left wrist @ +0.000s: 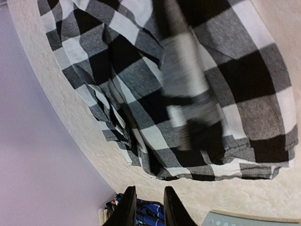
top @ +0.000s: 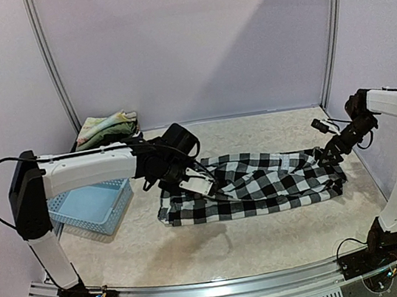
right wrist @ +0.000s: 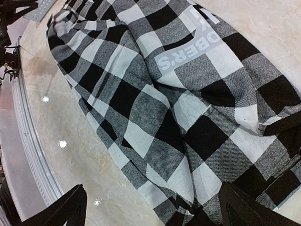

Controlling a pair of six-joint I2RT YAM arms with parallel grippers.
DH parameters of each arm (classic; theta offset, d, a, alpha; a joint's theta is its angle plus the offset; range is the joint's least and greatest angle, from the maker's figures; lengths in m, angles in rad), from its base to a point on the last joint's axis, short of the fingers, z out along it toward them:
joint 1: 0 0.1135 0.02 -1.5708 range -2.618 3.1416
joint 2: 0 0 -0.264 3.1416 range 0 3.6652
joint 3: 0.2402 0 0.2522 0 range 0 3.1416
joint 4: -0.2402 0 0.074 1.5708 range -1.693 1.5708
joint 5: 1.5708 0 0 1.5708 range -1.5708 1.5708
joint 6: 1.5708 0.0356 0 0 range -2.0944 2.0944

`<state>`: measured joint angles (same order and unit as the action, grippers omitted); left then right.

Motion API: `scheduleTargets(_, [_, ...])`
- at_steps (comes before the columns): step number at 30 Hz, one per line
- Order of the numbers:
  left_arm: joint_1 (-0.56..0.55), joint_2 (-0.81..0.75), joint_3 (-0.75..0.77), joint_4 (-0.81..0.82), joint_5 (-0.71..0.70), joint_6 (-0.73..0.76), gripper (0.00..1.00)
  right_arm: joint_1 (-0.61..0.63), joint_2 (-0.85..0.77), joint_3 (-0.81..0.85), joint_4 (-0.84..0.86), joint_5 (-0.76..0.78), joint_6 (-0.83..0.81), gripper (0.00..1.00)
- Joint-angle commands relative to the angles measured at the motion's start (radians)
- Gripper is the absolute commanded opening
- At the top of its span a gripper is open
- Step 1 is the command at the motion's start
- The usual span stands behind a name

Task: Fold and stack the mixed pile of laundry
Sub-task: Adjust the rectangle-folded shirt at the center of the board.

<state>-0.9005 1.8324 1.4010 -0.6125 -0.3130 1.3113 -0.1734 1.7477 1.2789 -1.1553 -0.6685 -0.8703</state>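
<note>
The black-and-white checked shirt (top: 256,182) lies crumpled across the middle of the table. It fills the left wrist view (left wrist: 141,84) and the right wrist view (right wrist: 178,94). My left gripper (top: 202,185) hovers over the shirt's left part. Its jaws (left wrist: 149,207) stand a narrow gap apart with nothing between them. A blurred strip of the checked cloth (left wrist: 188,89) hangs in front of that camera. My right gripper (top: 328,153) is at the shirt's right end, open wide (right wrist: 157,212), with the shirt's hem lying between the fingers. A pale floral cloth (top: 105,125) tops a folded stack at the back left.
A light blue perforated basket (top: 91,205) stands left of the shirt under my left arm, and its corner (left wrist: 244,220) shows in the left wrist view. A dark blue printed piece (left wrist: 146,215) lies by the wall. The metal rail (top: 220,294) runs along the near edge.
</note>
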Motion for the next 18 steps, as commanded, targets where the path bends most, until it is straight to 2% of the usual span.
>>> scheduleTargets(1, [0.002,-0.113,-0.023,-0.066,-0.052,-0.221,0.28,-0.007,0.008,0.027,-0.017,-0.038,-0.018,0.99])
scheduleTargets(4, [0.004,-0.113,0.029,0.001,-0.181,-0.561,0.28,-0.007,0.013,0.041,-0.034,-0.066,-0.018,0.99])
scheduleTargets(6, [0.005,-0.074,0.129,-0.077,-0.313,-0.874,0.29,-0.008,0.012,0.051,-0.035,-0.084,-0.014,0.99])
scheduleTargets(7, [0.007,-0.044,0.198,-0.173,-0.299,-1.029,0.29,-0.007,0.006,0.051,-0.023,-0.091,-0.008,0.99])
scheduleTargets(9, [0.012,0.003,0.284,-0.291,-0.118,-1.302,0.33,-0.007,-0.022,0.039,0.028,-0.102,0.025,0.99])
scheduleTargets(10, [0.015,0.01,0.286,-0.298,-0.037,-1.419,0.33,-0.006,-0.039,0.029,0.068,-0.108,0.058,0.99])
scheduleTargets(12, [0.034,0.001,0.217,-0.254,0.089,-1.678,0.35,-0.006,-0.069,0.005,0.142,-0.126,0.143,0.99])
scheduleTargets(13, [0.051,-0.016,0.123,-0.199,0.163,-1.851,0.38,-0.007,-0.074,0.002,0.163,-0.141,0.181,0.99])
scheduleTargets(15, [0.095,-0.065,-0.08,-0.007,0.339,-2.087,0.42,-0.007,-0.061,0.016,0.185,-0.143,0.258,0.99])
scheduleTargets(17, [0.121,-0.111,-0.267,0.239,0.439,-2.234,0.43,-0.006,-0.052,0.019,0.214,-0.136,0.316,0.99])
scheduleTargets(18, [0.128,-0.123,-0.316,0.298,0.441,-2.263,0.43,-0.007,-0.057,0.002,0.247,-0.138,0.334,0.99])
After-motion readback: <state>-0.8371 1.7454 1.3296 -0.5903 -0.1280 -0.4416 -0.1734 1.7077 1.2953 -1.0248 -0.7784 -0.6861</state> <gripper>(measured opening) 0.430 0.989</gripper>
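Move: Over the left part of the plaid shirt, the empty left hand has the shirt's middle about 14 cm to its right, 4 cm back and 5 cm below. The loose sleeve end, in the air, is roughly 5 cm right and 3 cm back; the blue basket's middle lies some 24 cm left and 4 cm back. From the right hand the shirt's middle is about 20 cm left, 5 cm back and 4 cm below. Swinging up off the shirt's left part by about 10 cm, slightly forward, the left hand dips straight back down to nearly the same spot. Meanwhile it rolls some 100 degrees counter-clockwise about its downward-pointing fingers, which part further to roughly half open. The right hand, still wide open, eases forward and up about 3 cm each over the shirt's right end. ##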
